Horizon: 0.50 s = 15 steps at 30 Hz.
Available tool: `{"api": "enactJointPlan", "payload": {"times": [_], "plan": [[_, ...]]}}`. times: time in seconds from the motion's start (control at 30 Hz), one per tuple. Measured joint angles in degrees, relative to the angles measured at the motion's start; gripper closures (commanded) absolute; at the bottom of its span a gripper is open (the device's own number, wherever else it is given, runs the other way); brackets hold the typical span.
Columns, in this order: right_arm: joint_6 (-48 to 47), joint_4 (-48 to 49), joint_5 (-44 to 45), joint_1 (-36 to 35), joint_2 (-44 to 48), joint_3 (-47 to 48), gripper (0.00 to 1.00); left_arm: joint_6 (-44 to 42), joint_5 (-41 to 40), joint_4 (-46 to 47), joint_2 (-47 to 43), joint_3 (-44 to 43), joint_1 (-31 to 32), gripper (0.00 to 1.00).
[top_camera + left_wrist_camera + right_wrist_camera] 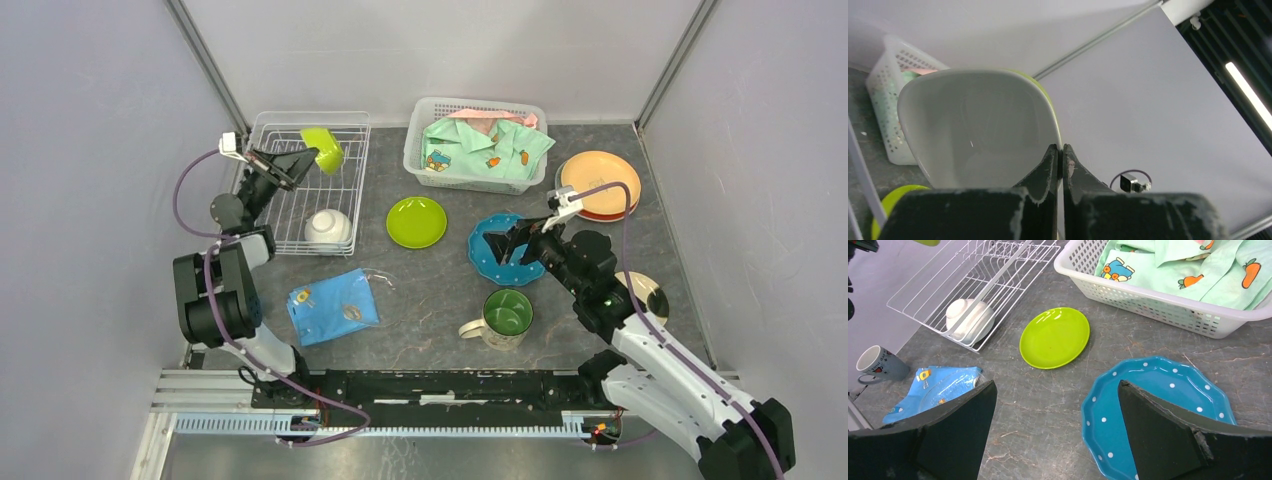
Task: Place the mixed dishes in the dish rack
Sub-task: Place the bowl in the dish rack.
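My left gripper (306, 158) is shut on the rim of a bowl (323, 148), lime-green outside and white inside (978, 125), held tilted above the far part of the white wire dish rack (290, 200). A white bowl (328, 228) lies upside down in the rack's near end. My right gripper (507, 246) hangs open over the left edge of the blue dotted scalloped plate (1158, 390), one finger above the plate and one above bare table (1048, 405). A lime-green plate (416, 221) and a green-lined mug (505, 317) sit on the table.
A white latticed basket (478, 143) of green clothing stands at the back. An orange plate on a red one (598, 183) lies at the back right. A cream plate (650, 297) is half hidden by my right arm. A folded blue cloth (332, 305) lies front left, a small cup (880, 364) near it.
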<state>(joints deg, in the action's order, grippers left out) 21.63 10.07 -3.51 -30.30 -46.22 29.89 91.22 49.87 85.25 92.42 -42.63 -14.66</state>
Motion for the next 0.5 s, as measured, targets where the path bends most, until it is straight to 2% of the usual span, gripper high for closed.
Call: {"api": "enactJointPlan", "payload": {"times": [0.3,0.5], "plan": [[-2.8,-1.8,2.3,0.0,2.8,-0.3,0.02,0.0,-2.4,0.2,7.2,-2.3,-6.3,0.98],[-5.2,-2.8,4.3,0.0,2.9,-0.5,0.02,-2.2,-4.3,-0.4,7.3,1.6,-11.0,0.98]]}}
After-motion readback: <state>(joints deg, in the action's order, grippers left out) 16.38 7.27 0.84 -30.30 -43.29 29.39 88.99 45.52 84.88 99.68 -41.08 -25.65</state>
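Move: The left hand holds the green bowl by its rim, above the front half of the dish rack. The middle of the rack lies about 13 cm ahead of that hand, 4 cm to its left and some 24 cm below. The white bowl already in the rack is nearly underneath, about 2 cm ahead, 3 cm right and 24 cm down; the green plate lies roughly 27 cm right, 5 cm ahead and 29 cm down. From the open right hand, the rack's middle is about 30 cm ahead, 52 cm left and 15 cm below. The left arm swings the green bowl about 10 cm to the left, from above the white bowl's side over to the rack's left part, sinking some 5 cm towards the wires and going about 3 cm forward, with the forward part petering out near the end. The wrist swings some 15 degrees counter-clockwise and tips down slightly, while the nearly shut fingers keep their pinch on the bowl's rim. ##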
